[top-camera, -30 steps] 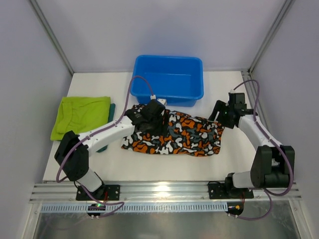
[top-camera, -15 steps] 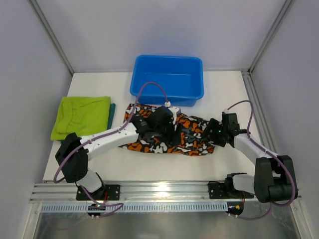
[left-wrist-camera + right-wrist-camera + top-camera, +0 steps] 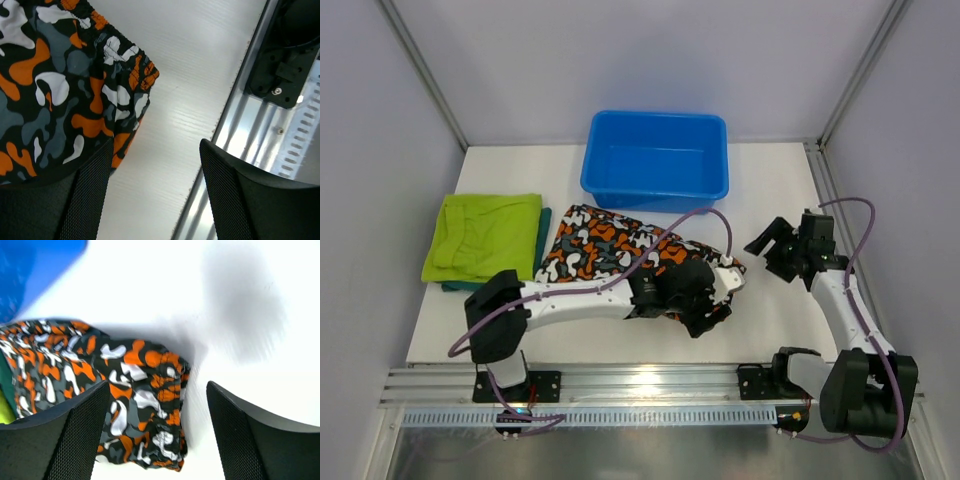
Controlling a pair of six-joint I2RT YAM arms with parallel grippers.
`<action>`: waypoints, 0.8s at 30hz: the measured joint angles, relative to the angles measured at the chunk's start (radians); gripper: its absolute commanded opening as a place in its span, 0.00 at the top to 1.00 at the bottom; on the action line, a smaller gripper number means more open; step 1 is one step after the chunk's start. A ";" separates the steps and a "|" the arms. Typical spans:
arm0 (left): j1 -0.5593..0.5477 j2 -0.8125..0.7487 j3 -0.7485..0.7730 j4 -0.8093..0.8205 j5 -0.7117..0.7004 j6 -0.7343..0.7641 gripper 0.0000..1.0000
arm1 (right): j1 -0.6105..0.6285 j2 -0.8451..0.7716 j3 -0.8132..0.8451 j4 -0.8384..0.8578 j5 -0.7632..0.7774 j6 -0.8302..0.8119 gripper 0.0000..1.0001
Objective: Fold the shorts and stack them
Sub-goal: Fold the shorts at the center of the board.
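The camouflage shorts (image 3: 610, 245) lie spread in the middle of the table, in front of the tub. My left gripper (image 3: 708, 308) hovers over their near right corner. In the left wrist view the left gripper (image 3: 155, 195) is open over bare table, with the camouflage shorts' (image 3: 65, 85) hem at its left finger (image 3: 90, 200). My right gripper (image 3: 770, 252) hangs open to the right of the shorts. Its wrist view shows the right gripper (image 3: 157, 435) apart from the camouflage shorts' (image 3: 135, 390) bunched edge. The lime shorts (image 3: 485, 235) lie folded at the left on the teal shorts (image 3: 543, 232).
A blue plastic tub (image 3: 657, 160) stands at the back centre, its corner (image 3: 35, 270) in the right wrist view. The metal rail (image 3: 270, 125) of the table's near edge runs on the near side of my left gripper. Frame posts rise at both back corners.
My left arm has swept right and toward the near edge across the camouflage shorts, which shifted left. My right gripper came in to the shorts' right edge, then drew back right. Both jaws widened slightly.
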 measured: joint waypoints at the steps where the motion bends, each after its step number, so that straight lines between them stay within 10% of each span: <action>1: -0.001 0.033 0.021 0.000 0.000 0.023 0.28 | -0.026 0.018 0.017 0.005 -0.016 -0.006 0.19; 12: -0.005 0.334 0.150 0.066 -0.005 0.145 0.32 | -0.097 -0.006 0.001 -0.050 -0.102 -0.079 0.16; 15: -0.006 0.351 0.128 0.114 -0.015 0.145 0.53 | -0.104 -0.024 -0.018 -0.054 -0.113 -0.088 0.16; 16: -0.006 0.351 0.116 0.133 -0.021 0.142 0.87 | -0.105 -0.028 -0.027 -0.054 -0.119 -0.090 0.16; 17: -0.006 0.351 0.105 0.156 -0.033 0.137 0.96 | -0.105 -0.032 -0.036 -0.054 -0.125 -0.091 0.16; 24: 0.010 0.296 -0.006 0.309 -0.040 0.068 1.00 | -0.106 -0.091 -0.142 -0.007 -0.195 -0.087 0.15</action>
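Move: The near edge of the shorts, just short of the waistband's near corner, lies about 5 cm to the right of my left hand, 3 cm ahead and some 10 cm below. The waistband's far corner is about 14 cm ahead and 13 cm right of that hand; the middle of the shorts is some 17 cm ahead and 14 cm left. From my right hand the near-edge spot lies about 9 cm back, 8 cm left and 8 cm below. I drop my open left hand about 10 cm, slanting right and a little forward, onto the near edge of the shorts beside the waistband corner, then shut the fingers and pinch the cloth there, staying low. Meanwhile my right hand, still wide open and empty, draws back roughly 4 cm and sinks a little along the waistband side, towards the pinched spot. ##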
